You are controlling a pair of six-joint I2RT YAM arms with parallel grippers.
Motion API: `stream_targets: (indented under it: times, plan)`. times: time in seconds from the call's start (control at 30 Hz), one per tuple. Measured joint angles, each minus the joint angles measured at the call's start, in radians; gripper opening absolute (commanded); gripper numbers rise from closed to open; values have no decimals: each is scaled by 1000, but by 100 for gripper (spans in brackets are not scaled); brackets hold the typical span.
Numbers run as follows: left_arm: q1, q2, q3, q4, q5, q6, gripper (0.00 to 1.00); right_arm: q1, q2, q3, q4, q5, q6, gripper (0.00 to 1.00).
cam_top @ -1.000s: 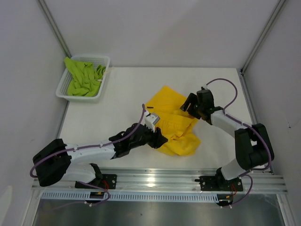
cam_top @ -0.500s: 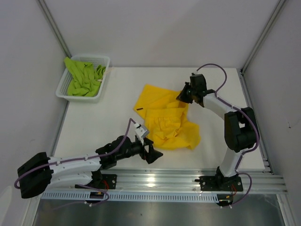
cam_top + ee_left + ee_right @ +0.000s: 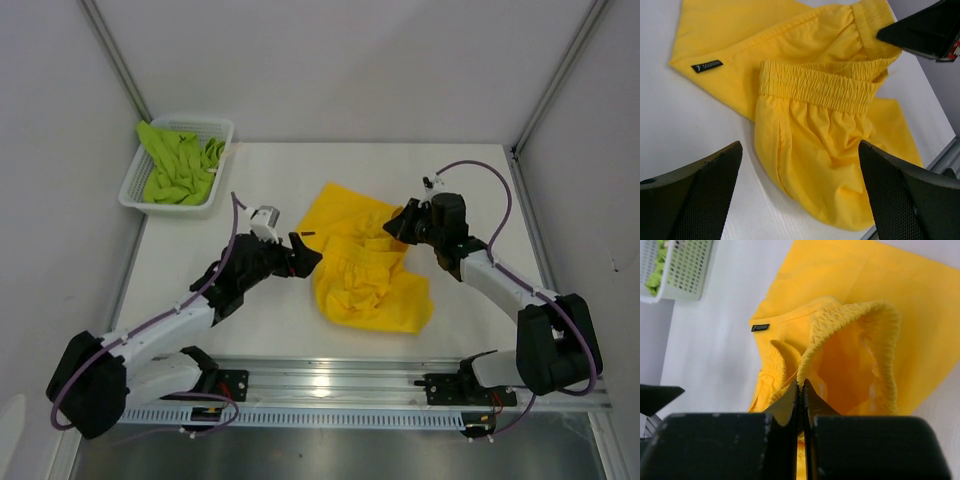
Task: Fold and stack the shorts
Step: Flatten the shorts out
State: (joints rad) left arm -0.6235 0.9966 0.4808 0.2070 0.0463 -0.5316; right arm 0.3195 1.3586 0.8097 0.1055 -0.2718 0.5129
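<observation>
The yellow shorts [image 3: 365,265] lie crumpled in the middle of the table, elastic waistband [image 3: 815,87] bunched across them. My right gripper [image 3: 398,224] is shut on the waistband edge [image 3: 840,325], lifting it into a loop at the shorts' right side. Just left of the yellow shorts hovers my left gripper [image 3: 308,258], open and holding nothing; its fingers [image 3: 695,195] frame the fabric from above. The lime green shorts [image 3: 178,165] lie piled in the basket at the far left.
A white mesh basket [image 3: 216,128] stands at the table's back left corner. A small black label [image 3: 706,65] marks the yellow fabric's left edge. Grey walls close the table on three sides, and a metal rail [image 3: 330,385] runs along the near edge.
My left gripper let go of the yellow shorts, opened wide and swung away to their left. My right gripper closed on the waistband and lifted it.
</observation>
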Motion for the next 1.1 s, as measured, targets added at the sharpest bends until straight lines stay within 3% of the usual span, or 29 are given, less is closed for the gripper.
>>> stream_targets:
  times: [0.13,0.37,0.53,0.57,0.63,0.83,1.07,1.1]
  plan:
    - [35,186,119,26,86,1,99,1,0,-40,12,4,-18,0]
    - [86,482,276,88,264,28,99,3,37,-35,-14,66,-26,11]
    - [96,615,304,112,323,42,97,-8,46,-19,-53,103,-27,17]
    - [101,637,304,120,330,41,96,-10,50,-12,-58,108,-28,25]
    - [112,679,304,133,343,41,94,-14,58,0,-64,111,-25,29]
    - [125,772,311,160,351,40,88,-17,72,3,-65,117,-19,31]
    - [127,835,367,183,356,33,50,-17,74,3,-68,117,-16,31]
    - [127,837,366,187,358,32,39,-17,74,4,-68,118,-16,31]
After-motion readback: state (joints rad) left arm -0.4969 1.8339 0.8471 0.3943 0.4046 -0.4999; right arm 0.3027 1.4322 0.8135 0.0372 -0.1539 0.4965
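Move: Some 8 cm ahead, 6 cm to the right and 13 cm below the open left hand is the left end of the gathered waistband. The black label lies about 10 cm ahead and 1 cm to the right, 14 cm down; the waistband part pinched by the right hand is 10 cm ahead and 20 cm to the right, nearly level. From the right hand, the left end lies roughly 15 cm left, 2 cm back and 13 cm down. Sweeping forward and right before dropping about 12 cm, the left hand comes down over the waistband's left end, wrist tipping down some 15 degrees, then eases a little farther out as its fingers close about halfway around the fabric. The right hand lowers its pinched edge roughly 4 cm and drifts right, its fingers parting to loosen their pinch. ##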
